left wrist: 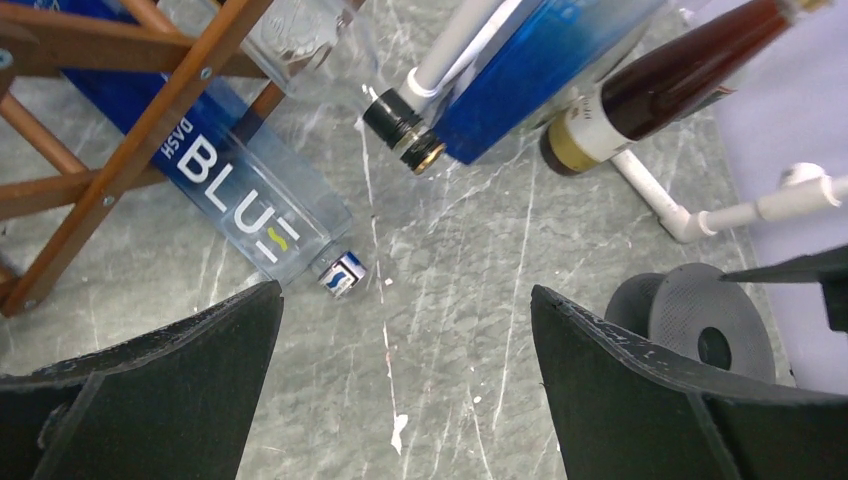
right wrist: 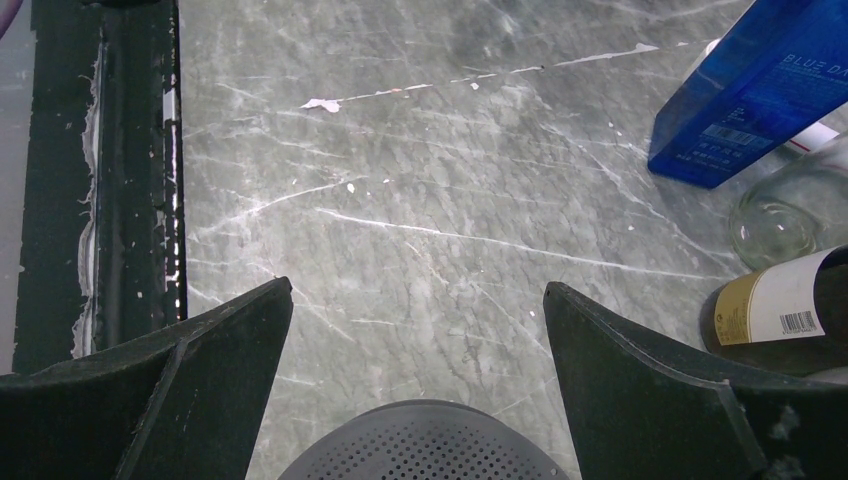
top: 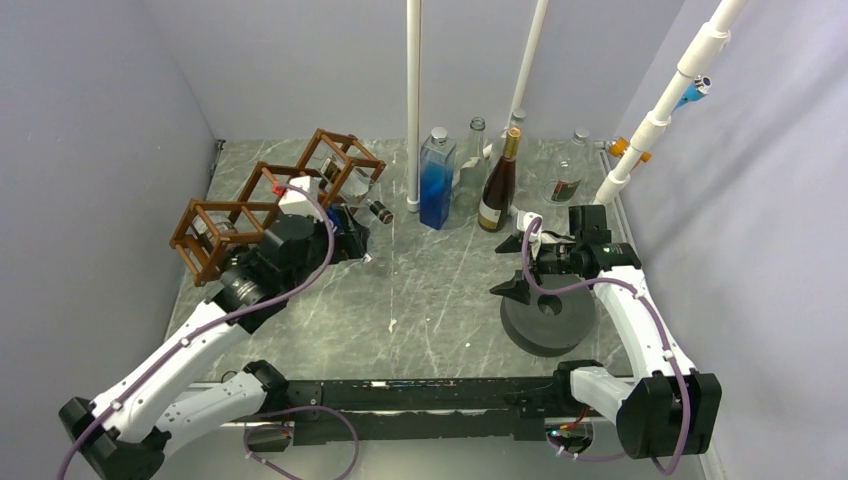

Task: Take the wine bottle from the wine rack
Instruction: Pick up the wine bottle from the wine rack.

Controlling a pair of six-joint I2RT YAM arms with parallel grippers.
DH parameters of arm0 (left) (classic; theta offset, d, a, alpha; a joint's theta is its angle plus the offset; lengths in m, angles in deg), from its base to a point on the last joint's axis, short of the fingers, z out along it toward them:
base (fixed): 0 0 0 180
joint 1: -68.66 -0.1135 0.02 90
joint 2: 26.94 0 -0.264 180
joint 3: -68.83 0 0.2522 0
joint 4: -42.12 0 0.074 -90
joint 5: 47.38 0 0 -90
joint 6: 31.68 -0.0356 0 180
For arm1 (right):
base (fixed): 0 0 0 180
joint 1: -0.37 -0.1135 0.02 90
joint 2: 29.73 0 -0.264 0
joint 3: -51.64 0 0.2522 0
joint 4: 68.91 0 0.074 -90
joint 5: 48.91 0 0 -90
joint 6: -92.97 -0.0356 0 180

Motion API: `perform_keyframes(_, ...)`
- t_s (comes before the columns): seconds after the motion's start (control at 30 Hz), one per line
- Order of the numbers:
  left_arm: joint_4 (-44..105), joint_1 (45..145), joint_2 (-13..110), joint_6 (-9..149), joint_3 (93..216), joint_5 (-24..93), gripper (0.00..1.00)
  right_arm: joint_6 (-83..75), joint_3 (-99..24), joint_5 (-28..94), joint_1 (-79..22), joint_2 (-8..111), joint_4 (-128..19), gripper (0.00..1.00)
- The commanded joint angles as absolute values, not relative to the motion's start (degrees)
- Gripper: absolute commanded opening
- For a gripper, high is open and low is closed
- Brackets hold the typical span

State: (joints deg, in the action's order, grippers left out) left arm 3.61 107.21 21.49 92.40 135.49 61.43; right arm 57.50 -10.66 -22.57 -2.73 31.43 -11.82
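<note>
The brown wooden wine rack (top: 197, 222) (left wrist: 120, 150) stands at the back left. Three bottles lie in it. One is clear glass with a black, gold-ringed cap (top: 378, 210) (left wrist: 405, 130) poking out toward the table's middle. Another is a clear bottle with white "BLUE" lettering (left wrist: 240, 190), its small cap near the tabletop. Which of them is the wine bottle I cannot tell. My left gripper (top: 352, 238) (left wrist: 405, 295) hovers open just in front of the rack, nothing between its fingers. My right gripper (top: 515, 267) (right wrist: 417, 288) is open at the right, holding nothing.
A blue square bottle (top: 437, 180) (right wrist: 750, 90), a clear bottle (top: 475, 160), a dark brown bottle (top: 498, 190) (left wrist: 660, 85) and a glass flask (top: 565, 185) stand at the back. A dark grey perforated disc (top: 548, 318) (right wrist: 420, 445) lies under my right gripper. White pipes (top: 413, 100) rise behind.
</note>
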Motion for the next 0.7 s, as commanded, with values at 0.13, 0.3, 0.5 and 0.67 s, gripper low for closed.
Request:
perform_keyframes(0.13,3.85,107.07,27.83,101.77,135.36,68.55,1.0,59.35,-11.6,-25.2,-2.49,31.39,-11.96,1.0)
perform_keyframes(0.3,7.03,106.73,28.54,104.33,131.79,70.49,0.99,59.57,-11.61,-25.17,-2.4,31.32,-11.73,1.0)
perform_keyframes(0.5,10.22,105.48,28.21,105.86,128.29,70.66,0.99,59.74,-11.62,-25.21,-2.36,31.39,-11.56,1.0)
perform_keyframes(0.67,11.21,104.56,28.59,105.54,127.81,69.39,1.0,59.75,-11.67,-25.26,-2.36,31.36,-11.56,1.0)
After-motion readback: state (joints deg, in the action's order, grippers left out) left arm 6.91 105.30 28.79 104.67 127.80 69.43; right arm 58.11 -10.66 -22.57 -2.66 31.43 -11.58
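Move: Ahead of the open left hand, the BLU-lettered wine bottle lies cap-end towards the robot in the rack, its middle about 12 cm forward, 5 cm left and 19 cm below. The clear bottle with the black cap lies some 17 cm ahead, 1 cm right and 15 cm down; the rack's middle, 16 cm ahead, 16 cm left and 19 cm down. From the idle right hand the BLU bottle is roughly 17 cm forward, 35 cm left and 10 cm lower. Sinking about 8 cm, the left hand closes in on the BLU bottle, easing a couple of centimetres forward early on, then slightly left. The wrist swings some 15 degrees counter-clockwise, which brings the bottle more between the fingers, and tips about 10 degrees further down; the fingers stay wide open and touch nothing yet. ##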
